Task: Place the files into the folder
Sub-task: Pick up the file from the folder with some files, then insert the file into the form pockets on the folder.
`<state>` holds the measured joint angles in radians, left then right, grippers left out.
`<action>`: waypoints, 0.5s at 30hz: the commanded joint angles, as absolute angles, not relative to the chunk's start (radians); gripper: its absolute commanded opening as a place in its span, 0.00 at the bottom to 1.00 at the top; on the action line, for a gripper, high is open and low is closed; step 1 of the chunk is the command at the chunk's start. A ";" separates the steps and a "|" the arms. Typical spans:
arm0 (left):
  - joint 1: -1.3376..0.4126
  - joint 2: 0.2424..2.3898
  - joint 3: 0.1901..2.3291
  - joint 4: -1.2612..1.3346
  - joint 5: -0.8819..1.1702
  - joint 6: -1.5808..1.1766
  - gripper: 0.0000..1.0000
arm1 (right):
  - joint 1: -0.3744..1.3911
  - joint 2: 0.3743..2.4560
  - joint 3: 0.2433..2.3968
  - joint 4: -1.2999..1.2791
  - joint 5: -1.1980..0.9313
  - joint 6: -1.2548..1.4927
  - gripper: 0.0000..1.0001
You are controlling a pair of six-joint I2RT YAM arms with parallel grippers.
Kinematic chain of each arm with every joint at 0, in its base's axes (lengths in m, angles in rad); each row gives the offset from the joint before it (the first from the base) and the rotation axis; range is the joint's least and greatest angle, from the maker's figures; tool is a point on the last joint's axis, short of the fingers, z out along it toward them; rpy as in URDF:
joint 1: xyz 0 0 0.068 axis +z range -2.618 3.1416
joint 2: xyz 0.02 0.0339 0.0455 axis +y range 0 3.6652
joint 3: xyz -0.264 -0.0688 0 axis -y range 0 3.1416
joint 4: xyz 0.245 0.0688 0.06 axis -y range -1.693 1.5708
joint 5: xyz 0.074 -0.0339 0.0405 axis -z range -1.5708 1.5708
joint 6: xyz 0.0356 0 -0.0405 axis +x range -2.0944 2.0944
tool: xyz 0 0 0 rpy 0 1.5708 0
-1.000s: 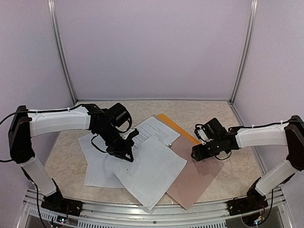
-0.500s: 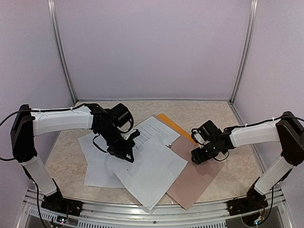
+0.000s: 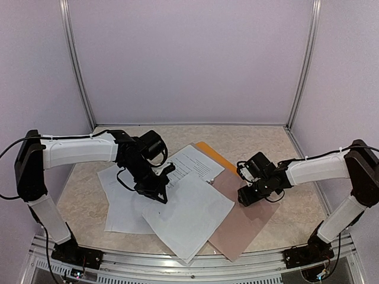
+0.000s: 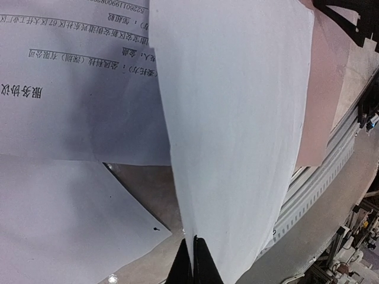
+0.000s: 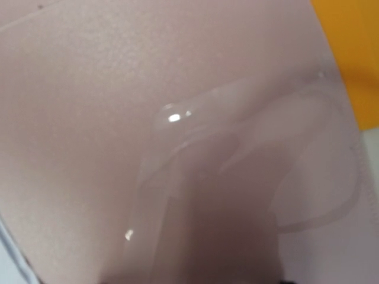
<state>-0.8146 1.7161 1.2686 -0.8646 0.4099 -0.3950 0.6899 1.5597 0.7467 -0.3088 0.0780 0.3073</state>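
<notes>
The files are several white sheets spread over the left middle of the table. My left gripper [image 3: 159, 195] is shut on the far-left edge of a blank-faced sheet [image 3: 189, 216]. In the left wrist view its black fingertips [image 4: 193, 254] pinch that sheet [image 4: 237, 118], which bows upward. A sheet printed with text [image 3: 192, 163] [image 4: 77, 89] lies behind it. Only a strip of the orange folder [image 3: 220, 158] [image 5: 349, 53] shows. My right gripper [image 3: 243, 198] is down on the pinkish-brown board [image 3: 243, 228]. The board [image 5: 118, 89] fills the right wrist view and hides the fingers.
Another white sheet [image 3: 121, 207] [image 4: 59, 219] lies flat at the left. A ridged metal rail [image 3: 177, 260] [image 4: 320, 171] runs along the table's near edge. Pale walls and upright posts close in the beige table [image 3: 260, 139].
My right gripper has slid a little nearer over the pinkish-brown board. The left gripper has stayed on the sheet, which has shifted slightly right.
</notes>
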 commanded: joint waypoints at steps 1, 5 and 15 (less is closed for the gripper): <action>-0.822 1.726 1.297 -0.882 0.399 -0.383 0.00 | 0.704 1.594 0.700 -0.387 0.080 0.330 0.58; -0.828 1.723 1.301 -0.884 0.397 -0.382 0.00 | 0.704 1.602 0.698 -0.389 0.081 0.331 0.46; -0.840 1.734 1.310 -0.875 0.403 -0.387 0.00 | 0.704 1.595 0.699 -0.388 0.087 0.334 0.21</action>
<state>-0.8280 1.7161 1.2778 -0.8661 0.4095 -0.3954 0.6937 1.5600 0.7410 -0.3042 0.1074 0.3233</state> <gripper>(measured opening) 0.003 0.254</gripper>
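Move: The spot of the folder's clear film I'm about to pinch is right under my right fingertips, about 1 cm below. The white sheet's middle is about 19 cm to the left and 7 cm nearer me; the folder's metal clip is some 11 cm ahead and 11 cm left, and the orange strip showing beyond about 22 cm ahead and 7 cm left. That film spot lies roughly 26 cm right of my left hand, 6 cm ahead and 8 cm lower. I keep my right hand down on the folder, fingers pointing steeply at it, and close them from about two-thirds open to a quarter, gathering the clear film between the pads while the hand drifts less than half a centimetre. My left hand stays put with its fingers shut, still holding the corner of the white sheet up. ##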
